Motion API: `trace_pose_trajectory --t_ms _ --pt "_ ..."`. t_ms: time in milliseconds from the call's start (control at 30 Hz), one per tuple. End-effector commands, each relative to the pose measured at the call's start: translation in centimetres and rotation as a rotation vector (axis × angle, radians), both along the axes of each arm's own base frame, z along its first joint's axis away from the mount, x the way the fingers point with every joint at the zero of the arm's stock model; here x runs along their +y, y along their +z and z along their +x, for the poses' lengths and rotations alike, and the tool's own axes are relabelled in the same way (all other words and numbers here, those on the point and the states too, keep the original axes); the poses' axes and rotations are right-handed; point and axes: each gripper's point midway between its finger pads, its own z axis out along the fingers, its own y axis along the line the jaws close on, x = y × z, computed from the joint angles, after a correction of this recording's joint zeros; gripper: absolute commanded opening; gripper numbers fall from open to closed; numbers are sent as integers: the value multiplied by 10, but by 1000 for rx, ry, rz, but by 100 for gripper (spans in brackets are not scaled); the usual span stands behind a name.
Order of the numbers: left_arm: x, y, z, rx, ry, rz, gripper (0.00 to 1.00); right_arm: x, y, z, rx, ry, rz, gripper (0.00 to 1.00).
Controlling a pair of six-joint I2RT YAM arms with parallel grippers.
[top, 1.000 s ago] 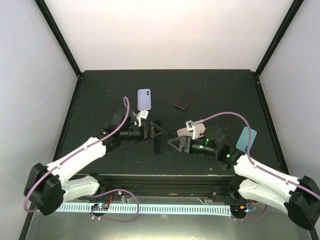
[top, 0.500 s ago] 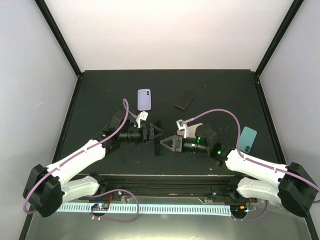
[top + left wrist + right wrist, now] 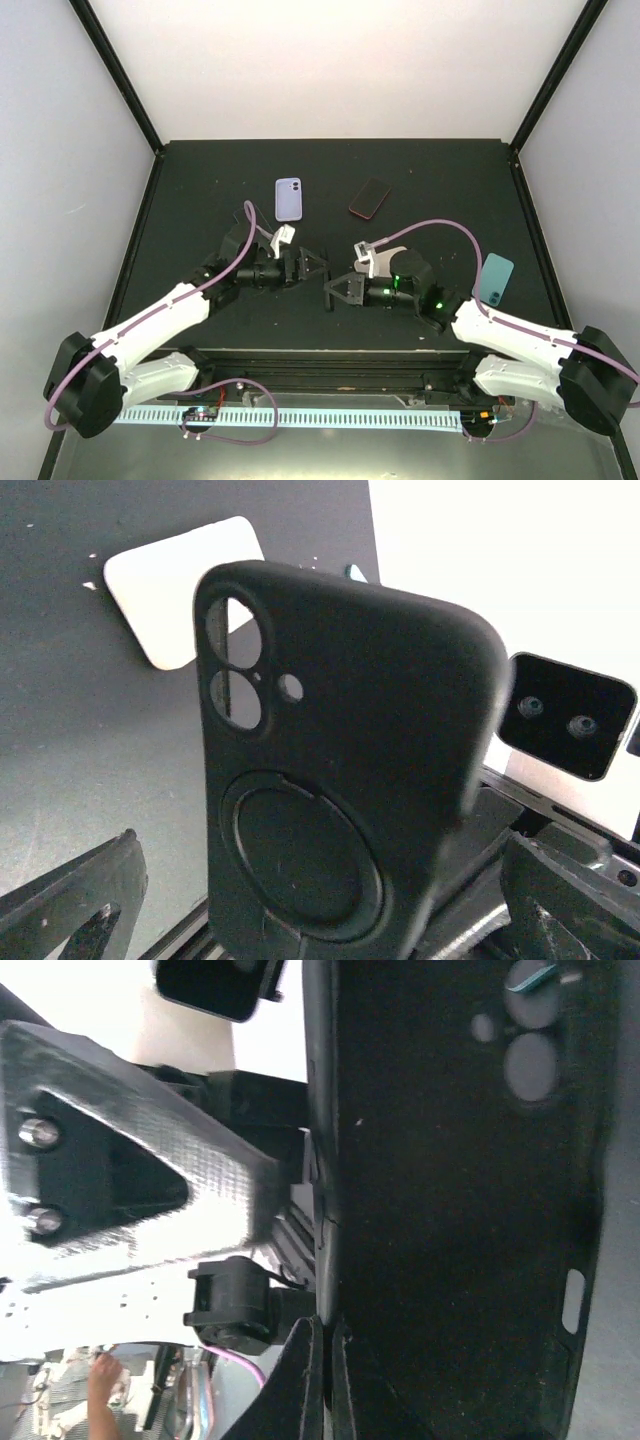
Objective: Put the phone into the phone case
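A black phone case (image 3: 327, 296) stands on edge in mid-air between my two grippers. My right gripper (image 3: 336, 289) is shut on the case's rim; its fingertips (image 3: 312, 1380) pinch the thin edge, and the hollow inside of the case (image 3: 460, 1210) fills that view. My left gripper (image 3: 312, 264) is open, its fingers (image 3: 70, 900) spread wide on either side of the case's back (image 3: 340, 780) without touching it. Four phones lie flat on the table: a lilac phone (image 3: 288, 199), a dark red phone (image 3: 370, 198), a teal phone (image 3: 493, 277) and a pale beige phone.
The black table (image 3: 200, 190) is walled by white panels with black corner posts. The pale beige phone (image 3: 180, 590) shows behind the case in the left wrist view. The arms' bases and a cable rail (image 3: 330, 415) line the near edge.
My right gripper has moved left to the case and shut on its rim. My left gripper has opened wider and let go of the case.
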Motion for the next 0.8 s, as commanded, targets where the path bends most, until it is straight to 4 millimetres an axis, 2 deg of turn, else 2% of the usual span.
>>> trace_pose_trajectory --t_ms 0,133,267,367,567,767 --pt "6 16 3 -53 14 22 99 -12 -14 6 -36 -51 -116 1" --pt "25 6 8 -63 62 120 99 -28 -39 13 -14 -119 -266 1" --pt "53 -12 14 -69 125 219 99 -31 -59 21 12 -133 -391 1" --pt "71 -22 15 -52 158 254 99 -26 -76 23 53 -122 -436 1" --pt "91 -29 9 -41 183 257 98 0 -104 26 144 -83 -454 1" --pt "102 -41 -2 -32 174 316 97 43 -110 22 185 4 -415 3"
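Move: The black phone case stands on its long edge between my hands. Its middle is about 1 cm right, 1 cm back and 2 cm below my left hand, whose fingers are already wide open around it. My right hand pinches the upper rim, with the case's middle 2 cm ahead and 4 cm below; bare table lies about 3 cm ahead and 20 cm down. From there the white phone is roughly 11 cm ahead, 13 cm right. From my left hand the black phone is some 19 cm ahead, 17 cm left. I keep the case pinched by its rim in my right hand and take it down some 13 cm towards the bare table, edging slightly forward while those fingers tip about 30 degrees downward. Meanwhile my left hand, fingers still wide open, backs off the case to the left by about 10 cm, sinking a little. ##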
